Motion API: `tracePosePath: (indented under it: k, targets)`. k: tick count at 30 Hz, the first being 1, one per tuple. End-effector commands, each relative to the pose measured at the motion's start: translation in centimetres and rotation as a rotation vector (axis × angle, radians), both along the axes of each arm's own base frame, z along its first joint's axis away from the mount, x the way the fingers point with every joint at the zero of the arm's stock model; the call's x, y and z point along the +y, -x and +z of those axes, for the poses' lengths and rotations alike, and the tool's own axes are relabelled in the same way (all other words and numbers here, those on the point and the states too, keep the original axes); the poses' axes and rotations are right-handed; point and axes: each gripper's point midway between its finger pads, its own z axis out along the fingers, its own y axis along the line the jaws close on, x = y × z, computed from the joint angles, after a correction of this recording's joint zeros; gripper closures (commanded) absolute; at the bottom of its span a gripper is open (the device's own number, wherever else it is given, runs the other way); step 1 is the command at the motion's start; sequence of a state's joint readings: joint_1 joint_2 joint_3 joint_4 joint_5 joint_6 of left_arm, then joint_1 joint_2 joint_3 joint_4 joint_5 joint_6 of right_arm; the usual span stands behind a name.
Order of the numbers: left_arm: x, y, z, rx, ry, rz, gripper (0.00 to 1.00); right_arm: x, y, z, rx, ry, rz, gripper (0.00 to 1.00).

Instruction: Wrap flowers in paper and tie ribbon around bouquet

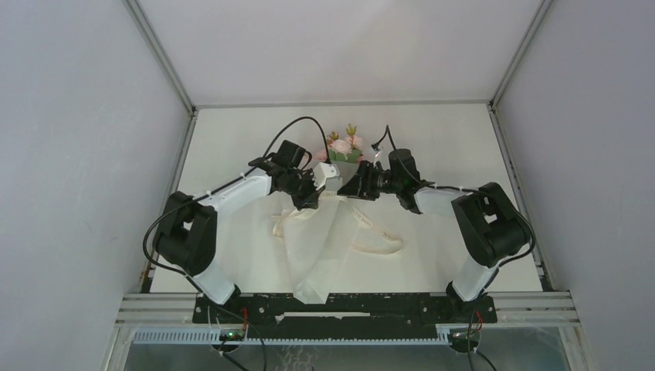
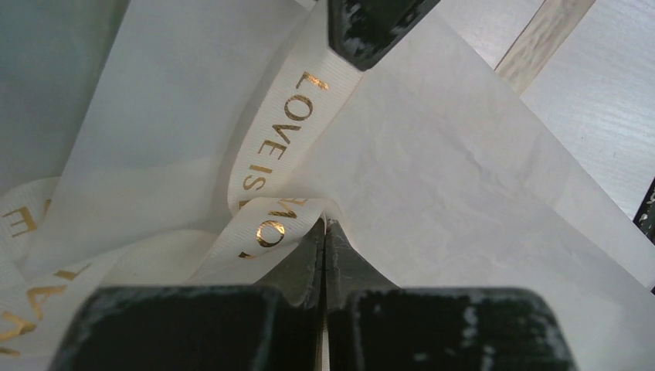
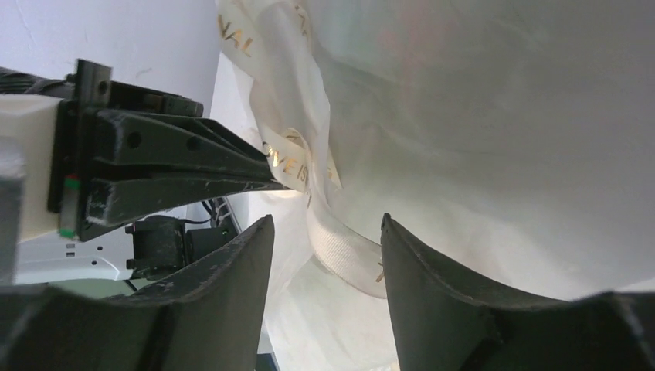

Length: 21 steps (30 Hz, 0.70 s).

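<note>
The bouquet lies lengthwise on the table, its pink flowers (image 1: 345, 145) at the far end and its off-white paper (image 1: 324, 247) tapering toward me. The cream ribbon (image 1: 378, 232) with gold lettering loops around the cone and trails to the right. My left gripper (image 2: 324, 224) is shut on the ribbon (image 2: 282, 131) against the paper (image 2: 432, 178). My right gripper (image 3: 326, 220) faces it from the other side. It stands open, with a band of ribbon (image 3: 340, 247) lying between its fingers but not pinched. Both grippers (image 1: 317, 193) (image 1: 351, 188) meet at the neck of the bouquet.
White enclosure walls stand on three sides, with metal posts at the back corners (image 1: 189, 108). A black mounting rail (image 1: 347, 305) runs along the near edge. Black cables (image 1: 297, 127) arc over both arms. A pale frame strip (image 2: 544, 39) shows past the paper.
</note>
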<state>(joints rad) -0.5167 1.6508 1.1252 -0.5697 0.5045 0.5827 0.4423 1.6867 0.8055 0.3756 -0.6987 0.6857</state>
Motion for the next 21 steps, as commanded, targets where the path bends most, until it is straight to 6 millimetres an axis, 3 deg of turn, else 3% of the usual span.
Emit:
tracePosePath:
  k: [1,6,8,10,13,15,21]
  targets:
    - [-0.9,0.0,1.7,-0.05,0.061,-0.023,1.0,1.1,-2.1,1.6,-0.027,-0.085,-0.05,0.4]
    - [-0.9,0.1,1.8,-0.053,0.059,-0.026,1.0,1.2,-3.5,1.0,-0.003,-0.108,-0.085,0.44]
    - [-0.9,0.1,1.9,-0.052,0.058,-0.027,1.0,1.8,-3.6,0.7,0.01,-0.113,-0.073,0.5]
    - [-1.0,0.1,2.0,-0.055,0.059,-0.027,1.0,2.0,-3.8,0.6,0.017,-0.127,-0.075,0.6]
    - [-1.0,0.2,2.6,-0.059,0.066,-0.027,1.0,1.7,-4.2,0.4,0.025,-0.138,-0.087,0.86]
    - [-1.0,0.5,4.2,-0.055,0.072,-0.024,1.0,1.2,-4.4,0.2,0.037,-0.124,-0.102,1.0]
    - [-1.4,2.5,13.1,-0.128,0.14,-0.059,1.0,-2.3,-3.6,-1.1,0.05,-0.052,-0.169,1.0]
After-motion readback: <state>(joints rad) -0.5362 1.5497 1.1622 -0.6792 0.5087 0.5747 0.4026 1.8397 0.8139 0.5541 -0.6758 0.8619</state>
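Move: For the right hand, open over the wrapped bouquet, the paper fold lies about 3 cm ahead and 3 cm below, and the ribbon strip about 1 cm back, 1 cm to the left and 3 cm below. The flower heads are some 12 cm ahead of it, roughly 4 cm lower. From the left hand, already shut on the ribbon, that paper fold is about 5 cm ahead and 7 cm to its right, near its own height. Paper meets the right fingertips as they shut from well open: the right hand works forward about 3 cm and down over 2 cm, past the ribbon strip, tipping slightly downward, and pinches at a paper fold. The left hand keeps its pinch on the ribbon, nearly still at first, then lifts it some 4 cm off the wrap, drawing back a little. ##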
